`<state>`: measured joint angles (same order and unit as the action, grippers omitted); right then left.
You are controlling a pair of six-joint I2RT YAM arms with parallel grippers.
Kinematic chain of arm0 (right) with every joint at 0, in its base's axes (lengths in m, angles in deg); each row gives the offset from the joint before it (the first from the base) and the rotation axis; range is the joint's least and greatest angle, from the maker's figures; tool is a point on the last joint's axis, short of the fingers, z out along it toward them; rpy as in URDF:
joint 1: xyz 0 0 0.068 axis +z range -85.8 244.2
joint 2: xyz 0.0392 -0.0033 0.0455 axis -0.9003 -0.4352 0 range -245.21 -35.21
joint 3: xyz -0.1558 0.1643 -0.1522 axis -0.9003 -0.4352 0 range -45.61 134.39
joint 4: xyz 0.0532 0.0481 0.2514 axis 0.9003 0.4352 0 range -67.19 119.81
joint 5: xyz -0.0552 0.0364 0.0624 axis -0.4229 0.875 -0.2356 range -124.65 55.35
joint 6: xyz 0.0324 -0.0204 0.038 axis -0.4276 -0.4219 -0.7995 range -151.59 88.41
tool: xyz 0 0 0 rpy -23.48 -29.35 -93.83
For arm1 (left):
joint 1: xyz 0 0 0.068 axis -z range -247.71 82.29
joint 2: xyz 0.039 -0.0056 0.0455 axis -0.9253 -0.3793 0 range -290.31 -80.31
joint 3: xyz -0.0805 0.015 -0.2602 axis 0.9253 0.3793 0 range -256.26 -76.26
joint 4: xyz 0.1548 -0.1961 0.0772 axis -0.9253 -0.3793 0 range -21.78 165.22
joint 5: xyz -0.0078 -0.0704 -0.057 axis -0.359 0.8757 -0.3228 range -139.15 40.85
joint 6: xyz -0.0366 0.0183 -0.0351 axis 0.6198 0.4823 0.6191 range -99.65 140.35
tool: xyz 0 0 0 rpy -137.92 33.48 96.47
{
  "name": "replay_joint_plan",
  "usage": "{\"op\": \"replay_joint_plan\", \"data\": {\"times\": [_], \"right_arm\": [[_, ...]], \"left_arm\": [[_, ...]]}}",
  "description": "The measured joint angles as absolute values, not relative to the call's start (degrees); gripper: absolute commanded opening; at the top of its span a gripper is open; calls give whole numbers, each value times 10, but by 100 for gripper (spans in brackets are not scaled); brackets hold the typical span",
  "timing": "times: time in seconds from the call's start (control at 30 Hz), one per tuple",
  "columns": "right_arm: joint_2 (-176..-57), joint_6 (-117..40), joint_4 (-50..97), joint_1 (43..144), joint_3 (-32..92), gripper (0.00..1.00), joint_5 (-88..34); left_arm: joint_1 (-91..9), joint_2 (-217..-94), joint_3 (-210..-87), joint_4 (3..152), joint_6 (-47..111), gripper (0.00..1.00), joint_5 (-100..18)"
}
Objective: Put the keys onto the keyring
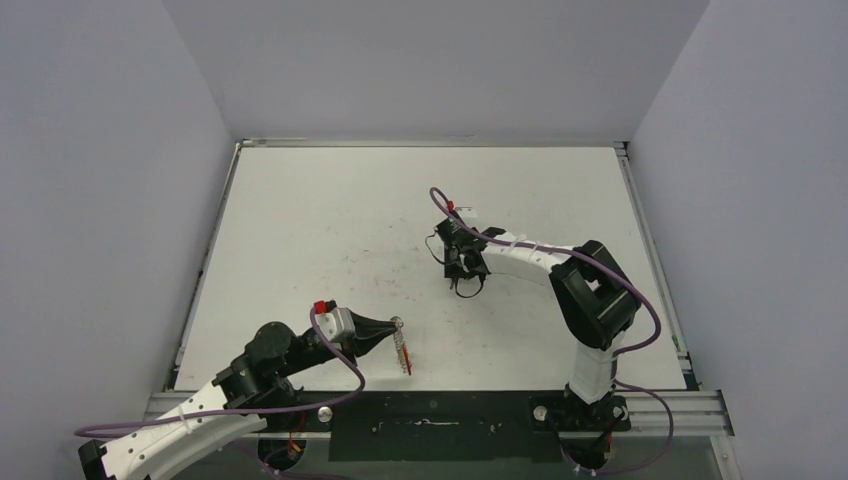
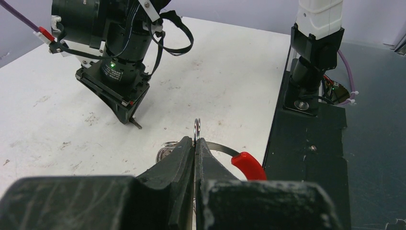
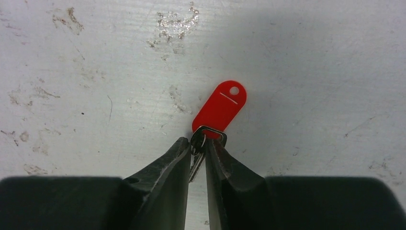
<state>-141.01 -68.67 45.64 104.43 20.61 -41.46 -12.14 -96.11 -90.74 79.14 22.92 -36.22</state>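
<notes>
A small silver key (image 3: 196,165) with a red plastic tag (image 3: 220,108) lies on the white table. My right gripper (image 3: 197,141) points down at a slant, its fingers shut on the key's head, with the tag lying beyond the tips. In the top view that gripper (image 1: 466,283) is at mid table. The keyring (image 2: 197,128), a silvery wire loop with a red sleeve (image 2: 248,166), is pinched edge-on in my left gripper (image 2: 197,140), which is shut on it. From above, the left gripper (image 1: 397,326) holds the keyring (image 1: 404,355) just over the near table edge.
A black base plate (image 1: 430,425) and metal rail run along the near edge, and the right arm's base (image 2: 313,62) stands on it. Grey walls close in the table (image 1: 330,220) at the back and both sides. A purple cable (image 1: 640,300) loops beside the right arm.
</notes>
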Motion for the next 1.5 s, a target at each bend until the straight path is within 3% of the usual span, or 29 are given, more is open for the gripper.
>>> {"op": "replay_joint_plan", "data": {"times": [0.1,0.47,0.93,1.5], "right_arm": [[-1413,-684,458,1044,208,0,-418],[-1386,-638,499,1048,210,0,-450],[-1113,-484,521,1051,132,0,-492],[-1054,-400,465,1080,75,0,-156]], "left_arm": [[-121,-961,-907,791,229,0,-362],[-121,-957,-907,788,229,0,-362],[-121,-1026,-908,790,254,0,-377],[-121,-1092,-908,828,277,0,-384]]}}
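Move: The red-tagged key lies right under the right hand's part-open fingers, its middle about 1 cm ahead and 1 cm below, straight in line sideways. The keyring hangs in the left fingers; from the right hand its middle is roughly 21 cm back, 9 cm left and 14 cm up. From the left hand the keyring's middle is some 2 cm back, 2 cm right and 5 cm down, and the key about 20 cm ahead, 10 cm right and 20 cm down. Closing first, the right fingers pinch the red-tagged key by its metal part, then lift it steeply some 12 cm while drifting right; from there they swing back about 11 cm and to the left towards the keyring, the wrist turning roughly 40 degrees counter-clockwise. Late on, the left hand, still gripping the keyring, sinks about 4 cm and tips down some 10 degrees. ##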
